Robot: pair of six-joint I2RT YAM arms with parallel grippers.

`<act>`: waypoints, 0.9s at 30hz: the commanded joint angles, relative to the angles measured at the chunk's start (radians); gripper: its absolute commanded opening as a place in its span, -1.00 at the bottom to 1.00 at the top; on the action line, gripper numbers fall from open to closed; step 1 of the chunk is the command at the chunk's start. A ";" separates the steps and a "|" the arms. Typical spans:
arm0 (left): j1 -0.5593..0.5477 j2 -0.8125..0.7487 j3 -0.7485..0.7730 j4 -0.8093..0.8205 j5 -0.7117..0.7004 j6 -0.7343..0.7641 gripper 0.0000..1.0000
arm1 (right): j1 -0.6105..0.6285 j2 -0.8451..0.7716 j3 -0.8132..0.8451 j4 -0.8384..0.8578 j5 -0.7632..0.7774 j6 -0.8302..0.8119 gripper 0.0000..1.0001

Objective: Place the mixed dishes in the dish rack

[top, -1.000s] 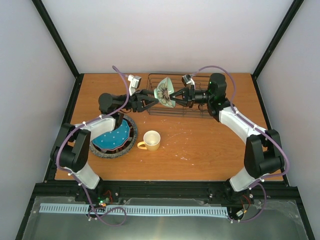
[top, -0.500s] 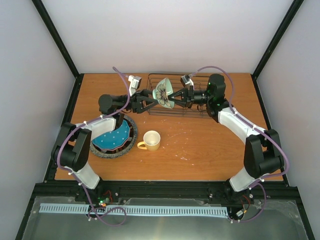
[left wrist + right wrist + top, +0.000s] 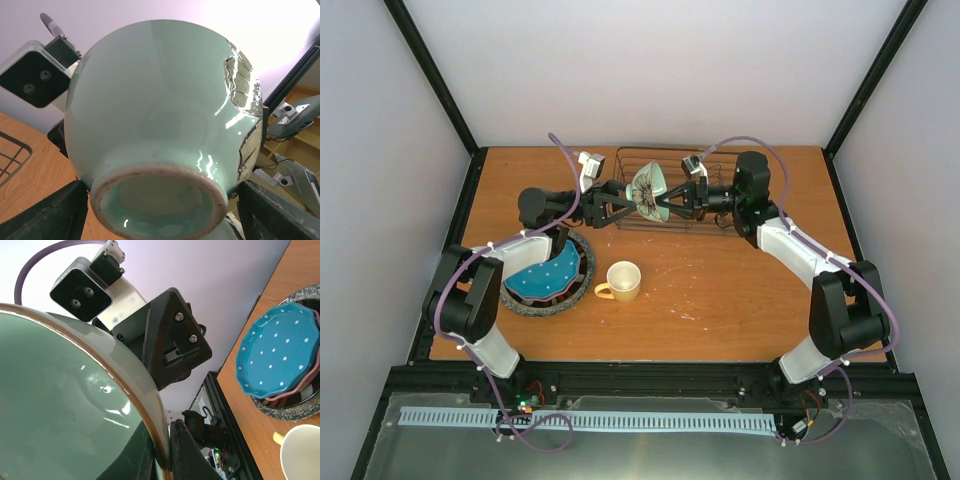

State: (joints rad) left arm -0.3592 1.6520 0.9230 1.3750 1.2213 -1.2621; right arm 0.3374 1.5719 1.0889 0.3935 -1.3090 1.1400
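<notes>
A pale green bowl (image 3: 648, 187) hangs tilted over the left end of the black wire dish rack (image 3: 720, 160). My right gripper (image 3: 672, 203) is shut on its brown rim (image 3: 150, 425), one finger inside, one outside. My left gripper (image 3: 620, 203) is open, its fingers (image 3: 45, 215) standing either side of the bowl's foot ring (image 3: 157, 202) with small gaps. The teal dotted plate (image 3: 545, 275) lies on a pink plate (image 3: 305, 387) and the grey speckled plate (image 3: 535, 308) at the left. A yellow mug (image 3: 623, 280) stands upright near the middle.
The wooden table (image 3: 740, 300) is fenced by a black frame (image 3: 440, 80) and white walls. A dark-rimmed plate edge (image 3: 584, 268) shows in the stack. The rack's wires sit just below both grippers.
My left gripper's jaws have spread away from the bowl's foot. The bowl has shifted slightly to the front and lower toward the rack, carried by the right gripper.
</notes>
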 commanded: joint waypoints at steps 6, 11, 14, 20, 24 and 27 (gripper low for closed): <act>-0.019 -0.002 0.023 -0.013 -0.075 0.034 0.27 | 0.046 -0.050 -0.033 -0.063 -0.054 -0.084 -0.95; -0.020 -0.002 0.022 -0.014 -0.072 0.038 0.08 | 0.045 -0.057 -0.041 -0.121 -0.059 -0.130 -0.94; -0.020 -0.003 0.023 -0.013 -0.070 0.041 -0.06 | 0.046 -0.057 -0.042 -0.157 -0.060 -0.158 -0.94; -0.020 0.009 0.040 -0.012 -0.052 0.041 -0.59 | 0.045 -0.053 -0.044 -0.191 -0.062 -0.191 -0.94; -0.020 0.018 0.045 -0.005 -0.050 0.037 -0.99 | 0.046 -0.050 -0.043 -0.217 -0.062 -0.213 -0.94; -0.020 0.020 0.049 -0.012 -0.054 0.036 -0.99 | 0.045 -0.046 -0.043 -0.225 -0.059 -0.221 -0.94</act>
State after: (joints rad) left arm -0.3538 1.6573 0.9195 1.3682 1.2922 -1.2358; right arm 0.3267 1.5314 1.0664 0.2287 -1.3239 0.9897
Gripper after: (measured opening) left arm 0.579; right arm 0.081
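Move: The green bowl is already up in the air, tipped on its side, its rim pinched by my right hand. Its middle is about 3 cm right of my left hand and 1 cm above, and about 2 cm left of my right hand and 4 cm above. Far below, some 30 cm down, the yellow mug is 4 cm left of my left hand and 3 cm nearer; the plate stack is about 23 cm to its left, 1 cm nearer. The dish rack is some 22 cm ahead of my right hand, 8 cm right. I close my left fingers from wide until they stop on opposite sides of the bowl's foot and hold it there, while my right hand keeps its pinch on the rim and eases slightly right. Together both hands sink and draw back slowly, each about 1 cm down and 1 cm back, wrists almost unturned. ##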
